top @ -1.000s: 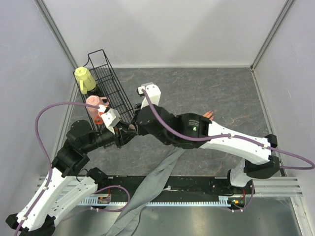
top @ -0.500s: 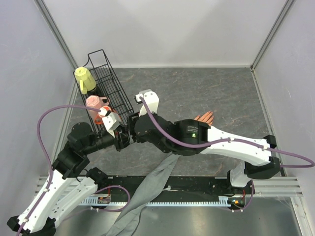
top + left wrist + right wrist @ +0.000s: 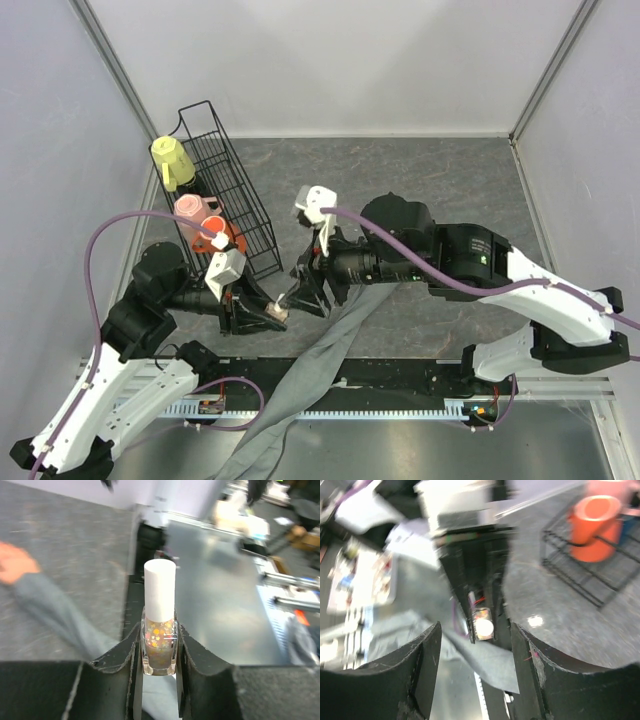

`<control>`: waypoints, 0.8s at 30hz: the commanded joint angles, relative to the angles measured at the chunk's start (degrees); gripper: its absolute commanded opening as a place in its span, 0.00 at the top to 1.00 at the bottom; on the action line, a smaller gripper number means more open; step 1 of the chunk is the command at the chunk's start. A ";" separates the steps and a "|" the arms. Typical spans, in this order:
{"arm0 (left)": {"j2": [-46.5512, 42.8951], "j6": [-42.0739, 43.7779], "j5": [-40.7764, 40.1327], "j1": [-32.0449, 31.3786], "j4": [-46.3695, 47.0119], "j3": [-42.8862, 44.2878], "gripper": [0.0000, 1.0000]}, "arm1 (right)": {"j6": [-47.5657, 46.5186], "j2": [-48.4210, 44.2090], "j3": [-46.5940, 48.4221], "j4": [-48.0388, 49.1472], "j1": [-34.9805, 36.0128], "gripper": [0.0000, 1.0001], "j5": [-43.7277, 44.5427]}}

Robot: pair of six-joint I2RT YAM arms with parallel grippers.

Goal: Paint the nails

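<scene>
My left gripper (image 3: pixel 159 630) is shut on a small glass bottle of glitter nail polish (image 3: pixel 160 647) with a white cap (image 3: pixel 160 590), held upright. Seen from above, the bottle (image 3: pixel 277 313) sits at the left gripper (image 3: pixel 266 315) near the table's front edge. The right gripper (image 3: pixel 300 293) stands open just right of the bottle, and in its wrist view the white cap (image 3: pixel 484 626) shows between its spread fingers (image 3: pixel 427 652). The mannequin hand (image 3: pixel 15 562) is a peach blur with a grey sleeve (image 3: pixel 55 610); its nails are too blurred to see. From above, my right arm hides the hand and only the sleeve (image 3: pixel 335 345) shows.
A black wire rack (image 3: pixel 225 190) stands at the back left, with a yellow cup (image 3: pixel 172 160), a pink cup (image 3: pixel 192 208) and an orange cup (image 3: pixel 222 235) by it. The orange cup (image 3: pixel 595 527) shows in the right wrist view. A metal rail (image 3: pixel 400 405) runs along the near edge.
The right gripper has opened and moved toward the front edge, still close to the bottle. The left arm has carried the bottle nearer to the front edge. The right arm now covers the hand.
</scene>
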 commanded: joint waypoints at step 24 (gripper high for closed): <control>1.28 -2.80 -1.84 0.30 3.63 4.21 0.98 | -10.47 5.27 -1.15 0.97 -2.29 1.00 -19.84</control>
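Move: The nail polish bottle sits upright to the left fingers' line, still held by them, its white cap about 4 cm to the left hand's right. From the open right hand the cap lies about 3 cm left and 4 cm lower, level fore and aft. The orange cup is some 20 cm left, 10 cm ahead and 33 cm below the right hand; the wire rack's middle is about 22 cm left, 17 cm ahead and equally low. Left hand draws the bottle back 3 cm while the right sinks back-left 5 cm and pinches the cap. ##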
